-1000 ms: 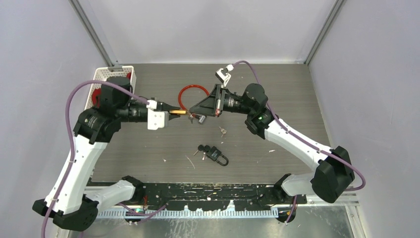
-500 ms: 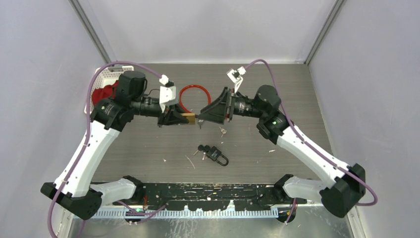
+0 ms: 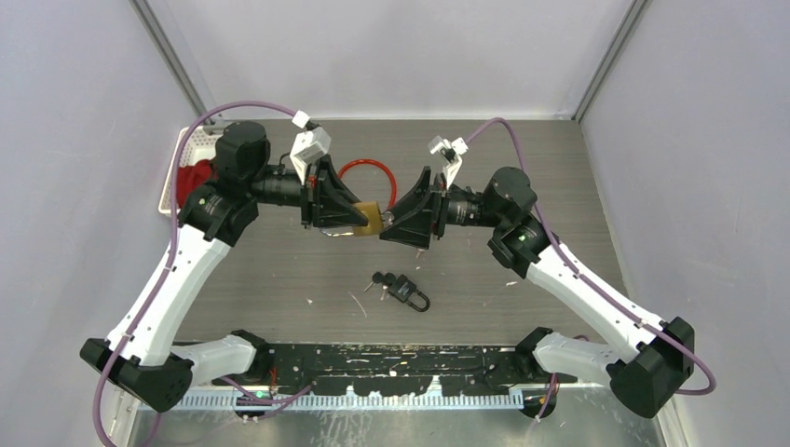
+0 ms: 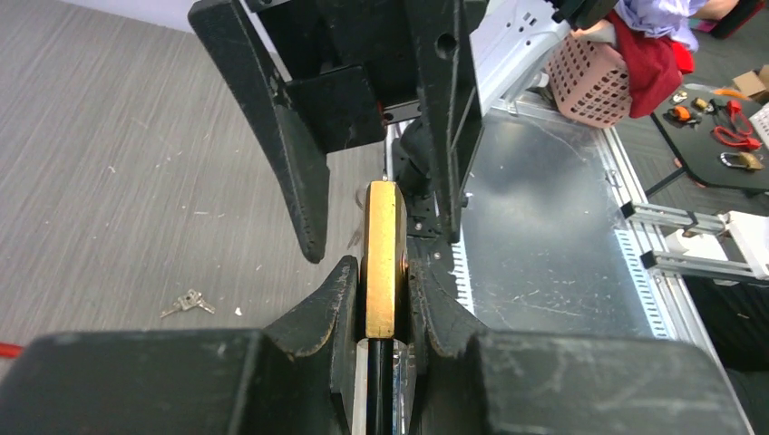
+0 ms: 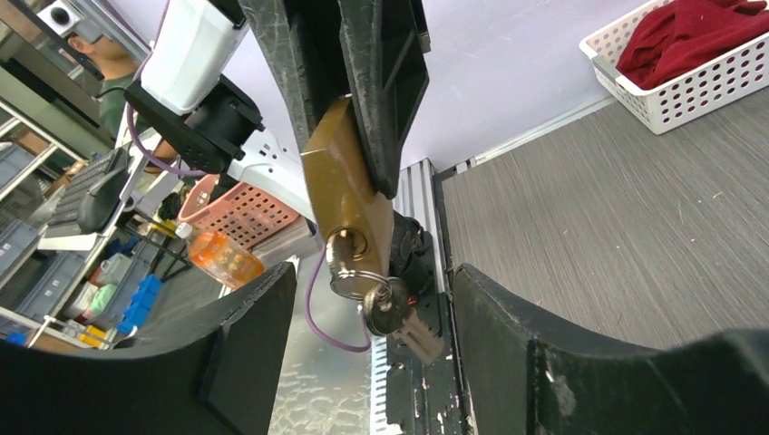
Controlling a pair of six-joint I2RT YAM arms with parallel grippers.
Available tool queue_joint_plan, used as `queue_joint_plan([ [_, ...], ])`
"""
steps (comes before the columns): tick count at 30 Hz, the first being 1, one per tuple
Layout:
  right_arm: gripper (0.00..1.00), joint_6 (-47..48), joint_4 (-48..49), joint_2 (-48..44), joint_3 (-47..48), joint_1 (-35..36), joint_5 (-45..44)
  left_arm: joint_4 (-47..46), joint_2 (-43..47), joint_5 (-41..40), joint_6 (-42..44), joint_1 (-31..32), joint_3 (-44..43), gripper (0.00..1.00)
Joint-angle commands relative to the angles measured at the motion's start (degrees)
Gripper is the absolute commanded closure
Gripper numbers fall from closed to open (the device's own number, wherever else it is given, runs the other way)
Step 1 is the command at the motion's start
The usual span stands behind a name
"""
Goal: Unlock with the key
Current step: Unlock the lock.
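Note:
My left gripper (image 3: 361, 218) is shut on a brass padlock (image 3: 372, 222) and holds it above the table; in the left wrist view the padlock (image 4: 382, 258) sits edge-on between my fingers. A red cable loop (image 3: 365, 169) lies behind it. In the right wrist view a silver key (image 5: 346, 261) sits in the keyhole at the bottom of the padlock (image 5: 345, 186), with a ring and a second key (image 5: 403, 322) dangling. My right gripper (image 3: 395, 221) is open, and its fingers (image 5: 240, 349) stand on either side of the dangling keys without touching them.
A black padlock with keys (image 3: 406, 291) lies on the table in front of the grippers. A small loose key bunch (image 4: 188, 301) lies on the table. A white basket with red cloth (image 3: 193, 169) stands at the far left, also in the right wrist view (image 5: 689, 77).
My left gripper has rolled and moved right and up with the brass padlock. My right gripper has shifted right and down, so its jaws now face the padlock's key end.

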State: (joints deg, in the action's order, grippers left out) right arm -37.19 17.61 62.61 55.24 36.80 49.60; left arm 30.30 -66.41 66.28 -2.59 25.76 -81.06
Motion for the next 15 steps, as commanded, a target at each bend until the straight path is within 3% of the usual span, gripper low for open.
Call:
queue_joint_plan([
  [1, 0.33, -0.78, 5.55, 1.13, 0.89, 1.23, -0.02, -9.29, 1.07, 4.23, -4.87, -0.27, -0.5, 1.0],
  [4, 0.4, -1.51, 6.83, 2.99, 2.52, 3.14, -0.34, -9.72, 1.11, 3.61, -5.11, -0.35, -0.42, 1.0],
  [11, 0.77, -4.44, 8.4, 5.32, 2.57, 4.78, -2.19, -9.68, 1.52, 1.92, -5.08, -0.36, -0.1, 1.0],
  [14, 0.78, -4.55, 7.93, 4.37, 1.83, 4.71, -4.76, -7.49, 1.96, 0.32, -3.95, -0.64, 0.35, 1.0],
  [15, 0.72, -4.6, 7.37, 4.18, 1.83, 4.67, -5.57, -7.19, 2.08, 0.34, -3.97, -0.82, 0.66, 1.0],
])
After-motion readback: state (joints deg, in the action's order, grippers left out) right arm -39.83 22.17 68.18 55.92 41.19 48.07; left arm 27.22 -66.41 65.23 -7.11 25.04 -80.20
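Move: The key stands in the keyway at the right end of the brass padlock. From the open right hand its head is about 3 cm to the left, level fore and aft and roughly 1 cm lower; the padlock body lies beyond it, some 5 cm left of this hand, about level in height and fore and aft. The spare key dangles from the ring about 3 cm below the key's head. From the left hand, gripping the padlock, the key's head is some 5 cm to the right, about 1 cm lower. The right hand reaches about 3 cm to the left and 1 cm down onto the key's head and ring, its fingers closing from wide open to about a third as they come up on either side and pinch the key right against the padlock's end; it barely turns, under 5 degrees. The left hand keeps its grip on the padlock and holds it out almost still, shifting just under 1 cm forward as the right fingers settle. ##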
